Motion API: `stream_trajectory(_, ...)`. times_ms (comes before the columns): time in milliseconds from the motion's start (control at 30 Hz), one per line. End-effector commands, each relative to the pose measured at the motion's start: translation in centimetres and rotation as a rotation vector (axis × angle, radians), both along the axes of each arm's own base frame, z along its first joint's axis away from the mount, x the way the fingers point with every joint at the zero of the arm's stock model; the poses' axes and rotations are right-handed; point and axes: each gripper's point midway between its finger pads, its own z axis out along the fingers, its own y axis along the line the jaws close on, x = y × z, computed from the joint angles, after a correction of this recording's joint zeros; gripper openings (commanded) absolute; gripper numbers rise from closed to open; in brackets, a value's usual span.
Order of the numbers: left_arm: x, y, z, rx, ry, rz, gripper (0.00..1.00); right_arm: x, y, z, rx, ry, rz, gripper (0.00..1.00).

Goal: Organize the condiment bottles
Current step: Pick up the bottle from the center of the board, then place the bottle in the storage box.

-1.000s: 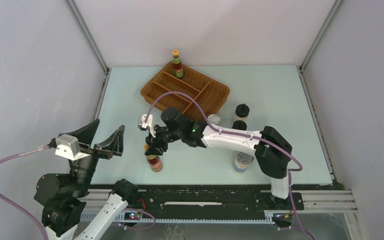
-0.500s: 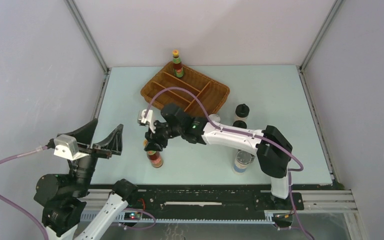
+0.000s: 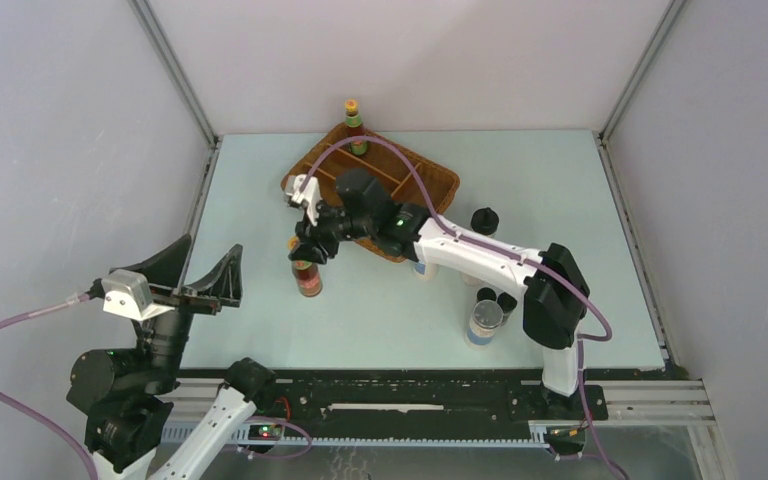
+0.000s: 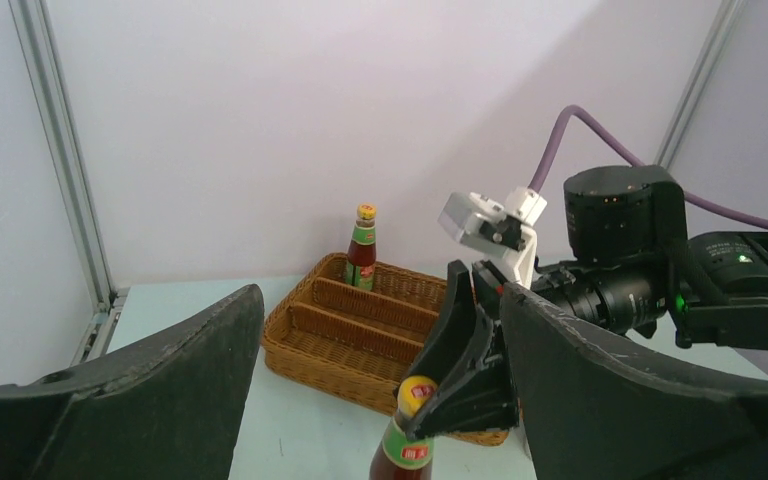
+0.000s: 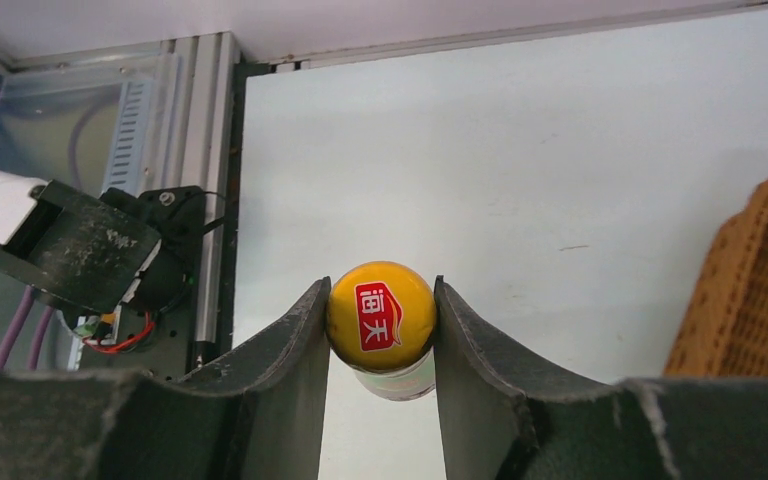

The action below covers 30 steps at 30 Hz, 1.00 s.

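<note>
My right gripper (image 3: 305, 252) is shut on the yellow cap of a slim red-brown sauce bottle (image 3: 308, 279), which it holds upright just in front of the wicker tray (image 3: 438, 192). From above, the cap (image 5: 380, 322) sits pinched between both fingers (image 5: 290, 350). A second sauce bottle (image 3: 356, 128) stands in the tray's far corner. On the table to the right are a silver-lidded jar (image 3: 481, 326), a black-capped shaker (image 3: 483, 220) and two tiny dark vials (image 3: 506, 300). My left gripper (image 3: 205, 285) hangs open near the table's left front, with nothing between its fingers.
Another jar (image 3: 420, 268) shows partly under the right forearm. The tray's long compartments (image 4: 360, 335) hold only the far bottle (image 4: 361, 250). A metal rail (image 3: 410, 395) runs along the near edge. Walls close in the left, right and back.
The right gripper has carried the sauce bottle away from the near edge toward the tray's left side. The left gripper has stayed put and open.
</note>
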Motion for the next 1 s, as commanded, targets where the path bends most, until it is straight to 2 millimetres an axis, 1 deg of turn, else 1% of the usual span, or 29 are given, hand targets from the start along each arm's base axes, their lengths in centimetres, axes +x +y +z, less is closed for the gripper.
stream_trajectory(0,0.8,-0.2,0.4,-0.013,-0.012,0.010,0.92,1.9,-0.7,10.5,0.213,-0.156,-0.023,0.00)
stream_trajectory(100,0.9,-0.3,0.5,-0.010,-0.013,0.008,0.92,3.5,-1.2,11.8,0.234,-0.175,-0.053,0.00)
stream_trajectory(267,1.1,-0.4,0.5,-0.008,-0.010,0.007,0.92,6.6,-2.2,13.2,0.252,-0.201,-0.109,0.00)
stream_trajectory(433,1.3,-0.6,0.4,-0.004,-0.004,0.006,0.92,10.4,-3.7,14.3,0.266,-0.227,-0.176,0.00)
stream_trajectory(767,2.6,-1.2,-0.1,0.016,0.016,0.010,0.92,19.0,-7.6,16.2,0.304,-0.272,-0.322,0.00)
stream_trajectory(833,3.0,-1.4,-0.2,0.024,0.022,0.011,0.92,20.8,-8.6,16.3,0.311,-0.275,-0.349,0.00)
stream_trajectory(867,3.2,-1.5,-0.2,0.028,0.024,0.013,0.92,22.1,-9.3,16.0,0.310,-0.276,-0.370,0.00)
stream_trajectory(967,3.8,-1.8,-0.5,0.038,0.031,0.016,0.92,24.7,-11.0,15.8,0.324,-0.277,-0.411,0.00)
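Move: The right fingers already hold the sauce bottle by its yellow cap, clear of the table. The wicker tray's middle lies about 30 cm ahead of the right hand, 10 cm to its right and some 22 cm lower. The bottle already in the tray stands about 40 cm ahead and 6 cm right, the silver-lidded jar 8 cm ahead and 22 cm right. From the left hand the tray is roughly 39 cm ahead, 14 cm right and 40 cm below. Keeping its pinch on the yellow cap, the right hand carries the hanging bottle forward some 22 cm and about 8 cm to the right, in over the tray's left part. It climbs about 8 cm on the way, then levels out and speeds up forward, turning about 20 degrees clockwise as it goes. ##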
